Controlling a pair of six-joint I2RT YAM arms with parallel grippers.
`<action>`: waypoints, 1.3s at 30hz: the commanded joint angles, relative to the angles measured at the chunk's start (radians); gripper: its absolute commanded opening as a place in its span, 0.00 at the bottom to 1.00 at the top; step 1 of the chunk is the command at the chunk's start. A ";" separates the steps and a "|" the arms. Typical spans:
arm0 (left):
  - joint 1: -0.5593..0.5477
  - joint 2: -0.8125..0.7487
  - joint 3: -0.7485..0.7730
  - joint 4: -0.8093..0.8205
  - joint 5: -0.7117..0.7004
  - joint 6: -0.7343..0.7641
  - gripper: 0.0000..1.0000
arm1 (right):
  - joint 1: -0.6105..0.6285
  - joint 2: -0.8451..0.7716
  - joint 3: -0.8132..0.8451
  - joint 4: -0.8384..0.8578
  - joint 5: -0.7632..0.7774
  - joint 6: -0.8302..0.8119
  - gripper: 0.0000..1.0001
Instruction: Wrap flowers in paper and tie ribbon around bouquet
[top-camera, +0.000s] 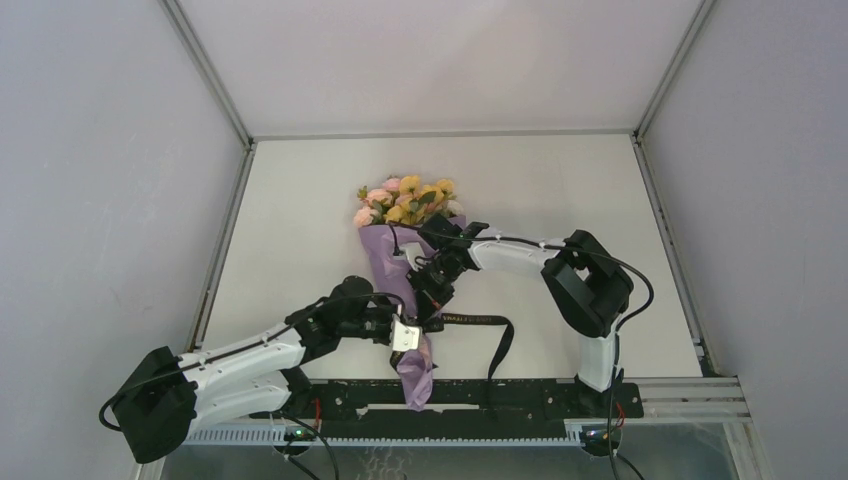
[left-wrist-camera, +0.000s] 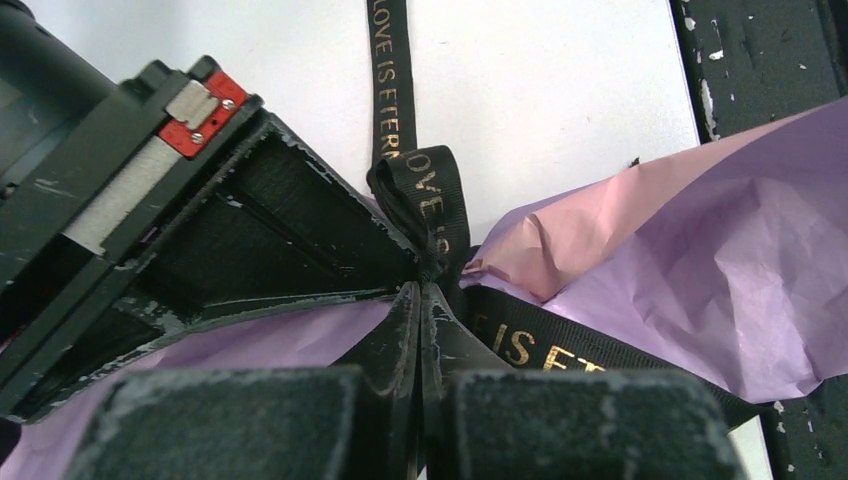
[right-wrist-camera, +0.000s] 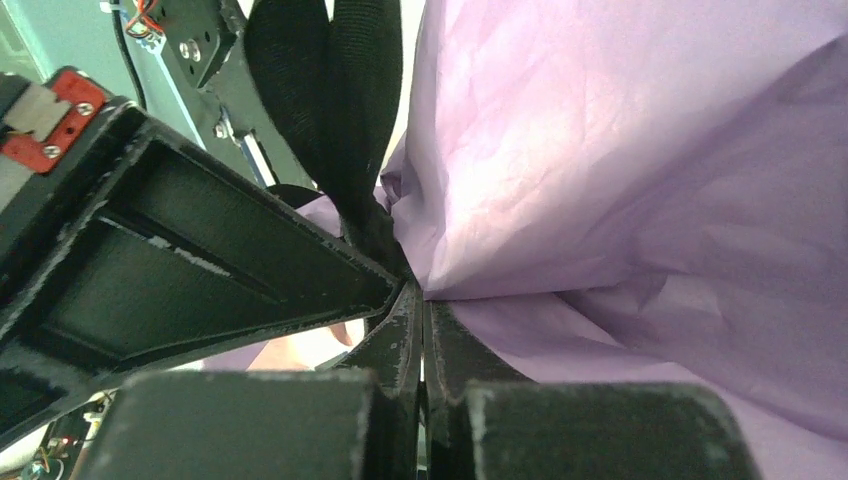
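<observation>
The bouquet lies on the table with its flowers at the far end and the lilac paper tapering toward the near edge. A black ribbon with gold lettering crosses the cone's narrow part, and its free end trails right. Both grippers meet at that spot. My left gripper is shut on the ribbon just below its small loop, fingertips together against the paper. My right gripper is shut where the ribbon narrows beside the paper.
The white table is boxed in by pale walls and metal frame posts. A black rail runs along the near edge, and the paper's tail overhangs it. The ribbon's loose end hangs down over that rail.
</observation>
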 joint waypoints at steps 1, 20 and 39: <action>-0.005 -0.019 -0.012 0.013 0.009 0.052 0.00 | -0.028 -0.082 0.020 0.015 -0.035 0.010 0.00; -0.004 0.005 -0.047 -0.002 -0.013 0.283 0.00 | -0.044 -0.088 0.019 0.058 0.009 0.064 0.19; -0.027 -0.001 0.000 0.080 -0.058 0.109 0.00 | -0.032 -0.095 0.007 0.032 0.089 0.013 0.28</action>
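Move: At the narrow waist of the wrapped bouquet, the two hands nearly meet. The ribbon knot lies about 1 cm to the left hand's right and 1 cm below it; from the right hand it is roughly 2 cm back and 1 cm below. The flower heads are some 25 cm ahead of the left hand and 4 cm left, the ribbon tail about 12 cm right and level fore-and-aft, and the paper tail 9 cm straight back. Tugging at the ribbon, the right hand draws about 2 cm up and nearly as far forward from the knot, stops, opens its fingers part way to free the ribbon and eases down about 1 cm. The left hand keeps its pinch on the ribbon by the knot, dips nearly 2 cm, and rolls some 15 degrees about its own fingers. ##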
